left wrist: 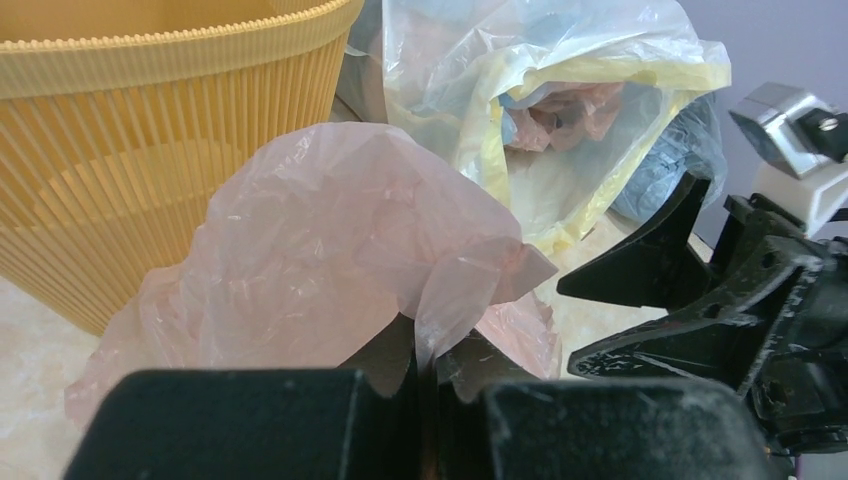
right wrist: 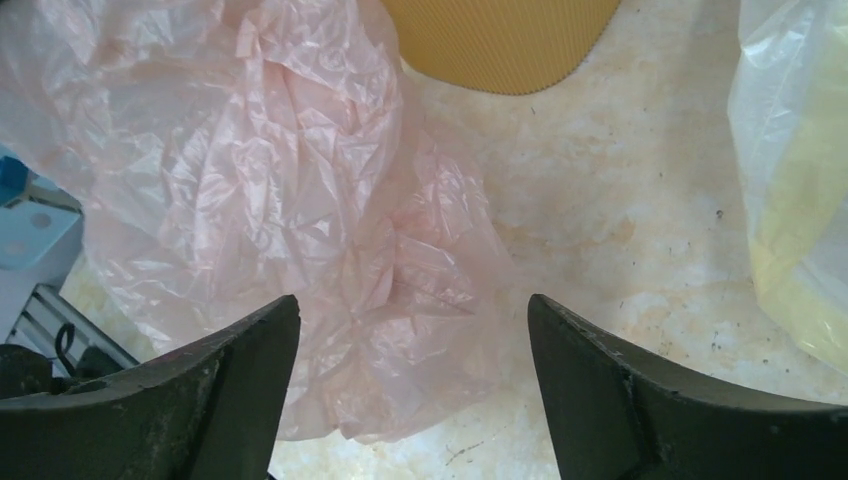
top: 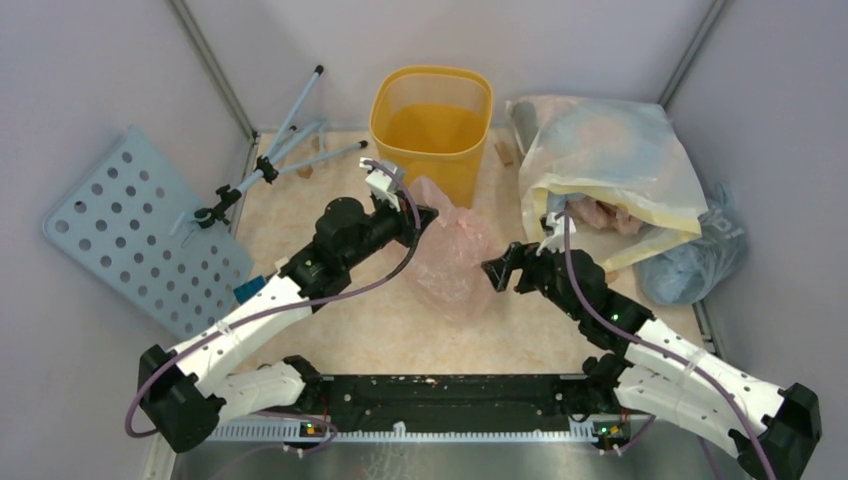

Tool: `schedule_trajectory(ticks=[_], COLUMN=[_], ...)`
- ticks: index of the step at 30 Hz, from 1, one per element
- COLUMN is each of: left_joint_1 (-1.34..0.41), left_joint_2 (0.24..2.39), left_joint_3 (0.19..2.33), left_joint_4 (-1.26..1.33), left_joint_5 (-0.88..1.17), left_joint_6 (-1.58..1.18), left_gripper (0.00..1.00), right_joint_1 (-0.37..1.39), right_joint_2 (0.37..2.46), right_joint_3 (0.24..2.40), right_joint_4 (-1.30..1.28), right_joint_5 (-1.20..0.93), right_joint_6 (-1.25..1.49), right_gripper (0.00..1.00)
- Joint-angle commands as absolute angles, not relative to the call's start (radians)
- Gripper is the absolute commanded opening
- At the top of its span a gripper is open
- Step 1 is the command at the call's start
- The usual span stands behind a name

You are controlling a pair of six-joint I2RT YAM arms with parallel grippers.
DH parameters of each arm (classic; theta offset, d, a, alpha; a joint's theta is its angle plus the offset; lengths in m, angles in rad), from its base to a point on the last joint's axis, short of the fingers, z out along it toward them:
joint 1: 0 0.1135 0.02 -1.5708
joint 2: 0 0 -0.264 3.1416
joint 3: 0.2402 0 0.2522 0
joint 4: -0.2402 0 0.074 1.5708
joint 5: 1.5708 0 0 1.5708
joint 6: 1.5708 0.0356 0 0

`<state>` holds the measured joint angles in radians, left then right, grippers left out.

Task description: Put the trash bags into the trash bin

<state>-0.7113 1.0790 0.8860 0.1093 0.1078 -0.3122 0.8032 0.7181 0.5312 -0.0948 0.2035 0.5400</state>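
The pale pink trash bag (top: 450, 250) hangs crumpled from my left gripper just in front of the yellow-orange trash bin (top: 455, 165), between my two grippers. My left gripper (top: 425, 215) is shut on a fold of the pink film; in the left wrist view the bag (left wrist: 330, 240) rises from the closed jaws (left wrist: 435, 360), with the ribbed bin (left wrist: 120, 170) at the left. My right gripper (top: 497, 270) stands open just right of the bag. In the right wrist view its fingers (right wrist: 413, 305) straddle the bag's lower edge (right wrist: 250, 170) without touching it; the bin's base (right wrist: 500, 40) shows at the top.
A large whitish-yellow sack (top: 610, 160) with crumpled bags inside lies at the back right, with a grey-blue bag (top: 695, 260) beside it. A pale blue perforated board (top: 140, 230) and a folded blue stand (top: 290, 140) are at the left. Enclosure walls stand on three sides.
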Motion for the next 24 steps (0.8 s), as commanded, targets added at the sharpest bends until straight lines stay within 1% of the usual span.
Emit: schedule_trajectory(ticks=[1,4,15,16,18,22,24], left_joint_1=[-0.71,-0.709,-0.709,-0.709,-0.709,-0.709,-0.709], left_joint_2=[1.026,1.013,0.989,0.987,0.984,0.96,0.932], left_joint_3=[0.931,0.93,0.93,0.93,0.933,0.96,0.972], left_joint_4=[0.106,0.09,0.078,0.076,0.066,0.018,0.005], left_joint_5=[0.113,0.11,0.112,0.11,0.102,0.05,0.012], left_joint_6=[-0.298,-0.298,-0.293,-0.292,-0.287,-0.264,-0.25], left_gripper=[0.08,0.09,0.09,0.09,0.08,0.08,0.07], right_joint_1=[0.809,0.809,0.808,0.81,0.809,0.809,0.809], right_joint_2=[0.751,0.768,0.825,0.833,0.85,0.875,0.865], right_joint_3=[0.571,0.561,0.567,0.575,0.589,0.616,0.606], right_joint_4=[-0.053,-0.028,0.058,0.056,0.042,-0.072,-0.102], right_joint_5=[0.166,0.139,0.161,0.183,0.233,0.378,0.425], right_joint_6=[0.497,0.49,0.515,0.526,0.547,0.597,0.604], right_gripper=[0.81,0.77,0.78,0.75,0.65,0.36,0.25])
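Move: The right hand, open, has the loose right-hand edge of the pink trash bag just in front of it, about 3 cm ahead, 2 cm left and 3 cm lower; that edge lies some 11 cm right of, 5 cm behind and 13 cm below the left hand, which already holds the bag. From the right hand, the trash bin stands roughly 26 cm ahead and 12 cm left, and the white bag's middle about 21 cm ahead and 22 cm right. Leftward and slightly down at first, by under 2 cm each, the right hand then noses forward about 2 cm and sinks a little more as it swings back right, its fingers going from wide open to mostly shut around the trash bag's right edge. The left hand keeps its pinch on the bag, easing back, left and up by 1 to 2 cm each. ##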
